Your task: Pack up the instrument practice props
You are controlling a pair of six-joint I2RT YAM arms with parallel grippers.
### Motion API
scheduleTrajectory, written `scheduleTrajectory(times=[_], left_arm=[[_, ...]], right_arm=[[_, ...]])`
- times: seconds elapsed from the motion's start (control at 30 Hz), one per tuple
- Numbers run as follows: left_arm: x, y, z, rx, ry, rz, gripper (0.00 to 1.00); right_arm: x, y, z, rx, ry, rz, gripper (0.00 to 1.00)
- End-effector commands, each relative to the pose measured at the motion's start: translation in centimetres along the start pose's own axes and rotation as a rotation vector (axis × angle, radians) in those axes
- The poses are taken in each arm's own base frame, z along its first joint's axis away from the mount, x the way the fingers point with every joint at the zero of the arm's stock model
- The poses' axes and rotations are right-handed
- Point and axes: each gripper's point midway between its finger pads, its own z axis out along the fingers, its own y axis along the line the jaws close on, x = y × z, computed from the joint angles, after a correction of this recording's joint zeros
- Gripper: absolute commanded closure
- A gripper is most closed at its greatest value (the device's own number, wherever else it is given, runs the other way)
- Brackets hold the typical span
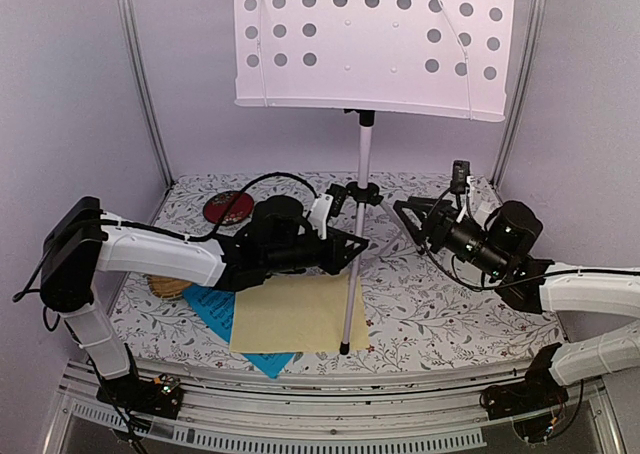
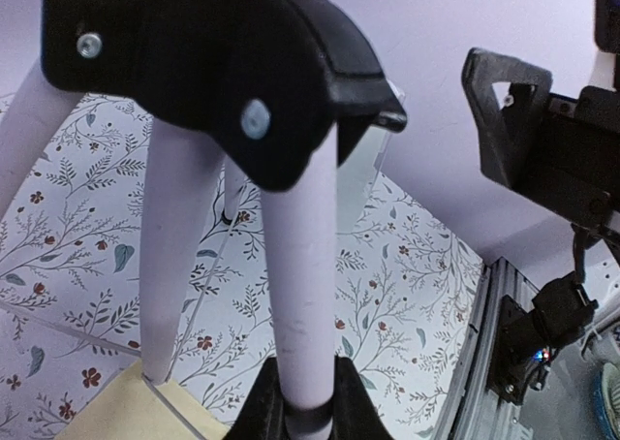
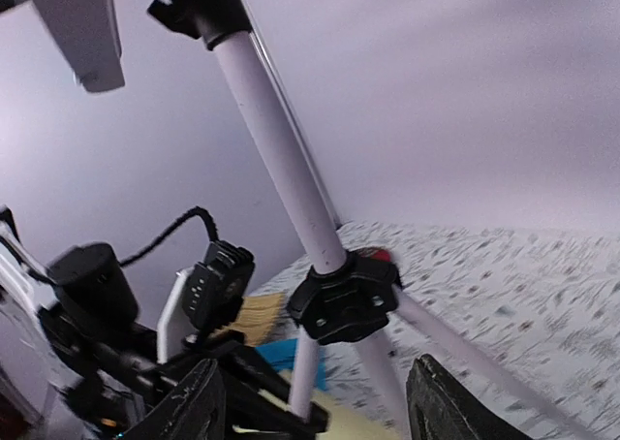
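The music stand's white perforated desk point(image 1: 370, 44) stands high on its silver pole point(image 1: 365, 149), above a black hub point(image 1: 355, 192). My left gripper point(image 1: 358, 244) is shut on the front tripod leg point(image 1: 348, 304); in the left wrist view the jaws point(image 2: 308, 413) clamp that leg point(image 2: 295, 266) below the hub point(image 2: 213, 62). My right gripper point(image 1: 402, 219) is open just right of the hub, nothing between its fingers point(image 3: 189, 406), with the hub point(image 3: 344, 299) ahead of it. A pale-yellow sheet point(image 1: 300, 314) lies over a blue sheet point(image 1: 215, 309). The metronome is out of view.
A round red dish point(image 1: 228, 207) sits at the back left. A yellow woven tray point(image 1: 168, 286) shows partly under my left arm. Metal frame posts point(image 1: 140, 74) and purple walls close in the flowered table point(image 1: 430, 314).
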Motion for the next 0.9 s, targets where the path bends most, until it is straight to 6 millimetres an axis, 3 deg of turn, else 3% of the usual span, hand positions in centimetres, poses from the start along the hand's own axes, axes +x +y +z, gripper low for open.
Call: scheduleTrajectory(times=[0.0, 0.17, 0.5, 0.87], left_arm=[[0.7, 0.3, -0.7, -0.02, 0.026, 0.045, 1.0], [0.4, 0.1, -0.7, -0.017, 0.022, 0.054, 1.0], [0.5, 0.1, -0.9, -0.017, 0.023, 0.063, 1.0], [0.5, 0.2, -0.8, -0.017, 0.018, 0.057, 1.0]], right_arm=[[1.1, 0.1, 0.8, -0.066, 0.101, 0.648, 0.36], [1.9, 0.7, 2.4, -0.159, 0.166, 0.872, 0.43], [1.9, 0.3, 4.7, -0.184, 0.156, 0.916, 0.5], [2.5, -1.0, 5.7, -0.143, 0.159, 0.901, 0.8]])
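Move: The stand's hub knob lies roughly 4 cm ahead of the right hand, 5 cm to its left and 3 cm below. The black hub is about 5 cm ahead, 8 cm left and 2 cm down; the front leg, where it is gripped, is level fore and aft, about 8 cm left and 11 cm down. From the left hand the knob is some 4 cm ahead, 3 cm right and 8 cm up. Leftward, forward and down, the right hand goes about 6 cm in to the hub knob, dipping slightly lower on the way before easing up. It rolls some 50 degrees clockwise as seen from behind the hand, mostly early, and then the wide-open fingers close most of the way around the knob. The left hand stays put, still pinching the stand's front leg. ##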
